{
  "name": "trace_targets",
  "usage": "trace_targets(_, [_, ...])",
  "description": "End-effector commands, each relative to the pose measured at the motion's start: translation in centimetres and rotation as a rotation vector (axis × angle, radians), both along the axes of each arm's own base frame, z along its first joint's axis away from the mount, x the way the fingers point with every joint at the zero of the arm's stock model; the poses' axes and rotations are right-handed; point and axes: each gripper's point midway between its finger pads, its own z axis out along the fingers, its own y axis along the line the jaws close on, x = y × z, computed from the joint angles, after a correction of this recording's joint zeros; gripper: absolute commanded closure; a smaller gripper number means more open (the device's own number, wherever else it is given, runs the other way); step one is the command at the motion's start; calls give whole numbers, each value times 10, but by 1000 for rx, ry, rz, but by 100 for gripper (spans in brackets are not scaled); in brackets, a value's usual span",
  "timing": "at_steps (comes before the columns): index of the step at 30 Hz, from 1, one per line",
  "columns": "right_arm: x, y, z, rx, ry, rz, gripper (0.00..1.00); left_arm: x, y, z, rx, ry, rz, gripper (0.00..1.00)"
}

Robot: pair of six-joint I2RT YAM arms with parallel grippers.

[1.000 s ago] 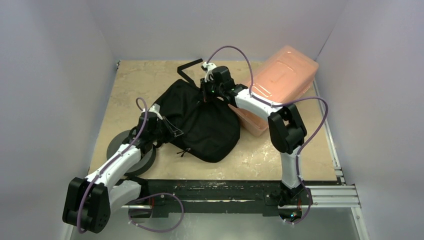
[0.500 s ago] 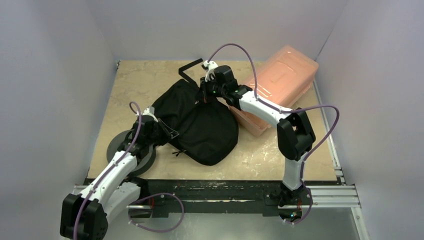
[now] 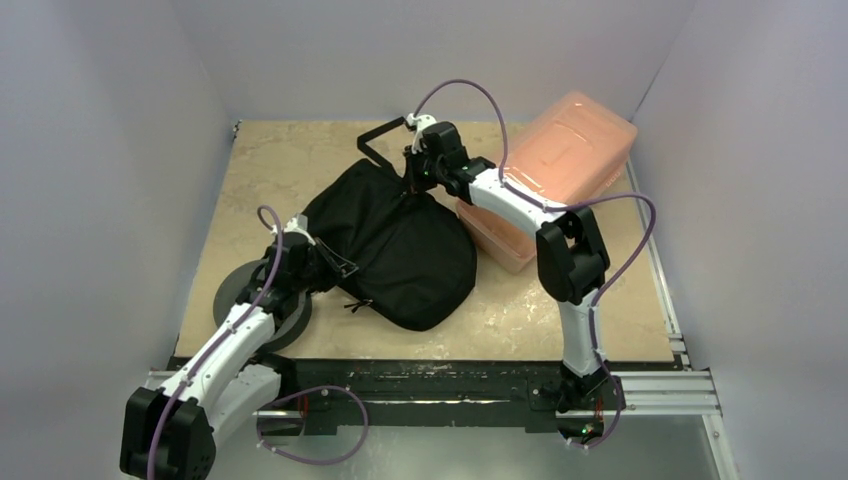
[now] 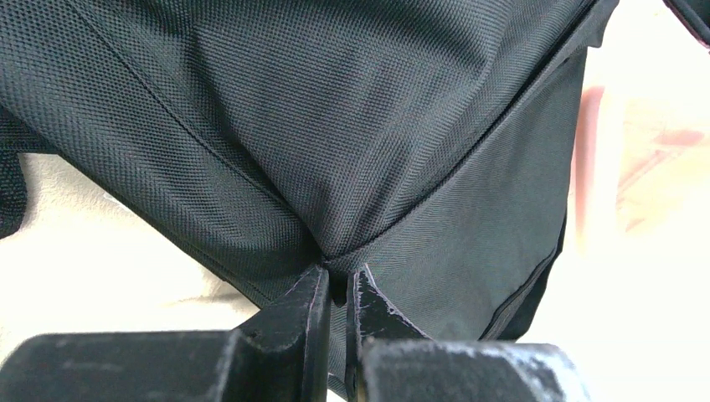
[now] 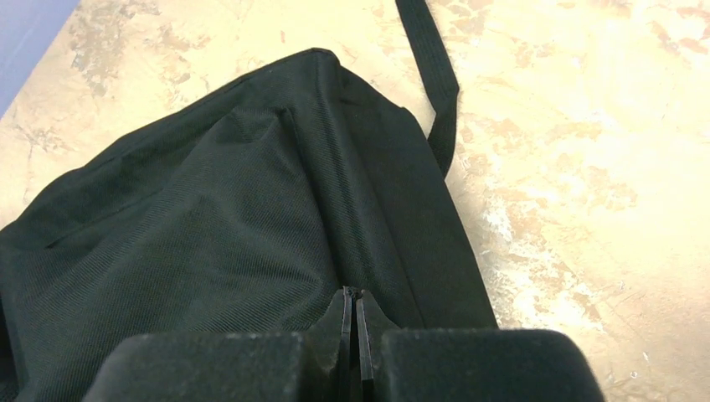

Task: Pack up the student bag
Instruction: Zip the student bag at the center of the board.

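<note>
The student bag [image 3: 400, 250], soft black fabric, lies slumped in the middle of the table, its strap [image 3: 378, 133] looping off at the back. My left gripper [image 3: 342, 266] is at the bag's near-left edge, shut on a pinched fold of its cloth [image 4: 335, 126]. In the left wrist view the left gripper [image 4: 336, 280] holds the fabric taut. My right gripper [image 3: 413, 190] is at the bag's far top. There the right gripper [image 5: 352, 295] is shut on the bag [image 5: 209, 243] at its zipper seam. The strap [image 5: 435, 75] trails onto the table.
A translucent pink plastic box [image 3: 560, 165] sits at the back right, touching the bag's right side under the right arm. A dark grey foam ring [image 3: 250, 300] lies at the near left under the left arm. The tan table [image 3: 280, 170] is walled on three sides.
The left arm barely moved, and the bag's near-left edge stayed in about the same place. The right gripper moved toward the back, keeping its hold on the bag's top.
</note>
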Motion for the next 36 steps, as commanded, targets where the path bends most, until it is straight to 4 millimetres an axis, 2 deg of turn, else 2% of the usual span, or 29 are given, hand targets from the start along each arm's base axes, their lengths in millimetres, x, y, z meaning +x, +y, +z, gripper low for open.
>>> trace_targets(1, [77, -74, 78, -64, -273, -281, 100, -31, 23, -38, 113, 147, 26, 100])
trace_targets(2, [72, -67, 81, -47, -268, -237, 94, -30, 21, -37, 106, 141, 18, 100])
trace_targets(4, [58, -54, 90, 11, -249, -166, 68, -30, 16, -33, 90, 135, -9, 100])
trace_targets(6, [42, -51, 102, 34, -229, -143, 54, -29, 9, -24, 71, 129, -48, 100])
trace_targets(10, [1, -50, 122, -7, -214, -97, 42, -26, -1, -1, 38, 83, -106, 67])
trace_targets(12, [-29, -45, 125, -32, -221, -51, 36, -26, 0, 9, 46, 58, -110, 53])
trace_targets(14, [-65, -42, 127, -44, -226, -10, 31, -28, 3, 17, 58, 39, -110, 43])
trace_targets(15, [-83, -38, 122, -42, -210, 23, 30, -29, 4, 23, 60, 28, -109, 40])
trace_targets(16, [-107, -31, 108, -40, -172, 77, 29, -29, 4, 30, 61, 12, -112, 37])
trace_targets(17, [-123, -27, 110, -11, -161, 112, 29, -31, 4, 35, 61, 5, -118, 35])
trace_targets(18, [-149, -22, 93, -7, -125, 161, 28, -31, 3, 44, 55, -16, -124, 33])
trace_targets(21, [-210, -13, 69, -10, -81, 268, 26, -34, 2, 71, 52, -76, -144, 29])
trace_targets(23, [-245, -17, 53, -30, -33, 312, 26, -34, 8, 94, 82, -122, -139, 29])
trace_targets(25, [-271, -27, 38, -29, 30, 319, 24, -36, 21, 116, 151, -160, -116, 28])
trace_targets(29, [-302, -65, 19, -6, 123, 226, 19, -38, 44, 169, 261, -278, -59, 25])
trace_targets(31, [-313, -80, 5, 1, 156, 202, 16, -40, 50, 187, 284, -327, -44, 23])
trace_targets(33, [-322, -86, -16, 11, 193, 196, 15, -44, 52, 201, 292, -370, -48, 23])
trace_targets(34, [-325, -86, -26, 20, 211, 194, 4, -46, 53, 207, 296, -387, -50, 23])
trace_targets(36, [-327, -81, -43, 42, 228, 187, 1, -50, 54, 218, 308, -419, -56, 23])
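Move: The right hand's shut fingers are on the zip pull at the bag's far side. The student bag's near right end lies about 32 cm back, 8 cm to the right and 10 cm below them; the pink box stands some 26 cm right and 3 cm ahead. The left fingers pinch a fold at the near end of the zip. From them that bag end is roughly 12 cm back, 18 cm right and 6 cm below, and the grey disc 10 cm back, 16 cm left. Forward, left-to-right and up at first, the right hand opens and comes off the zip pull, then swings back some 30 cm over the bag, sinking to the near right end with fingers wide open. The left hand dips back slightly, opens off the fold, then climbs about 20 cm, its fingers tipping up towards level. ##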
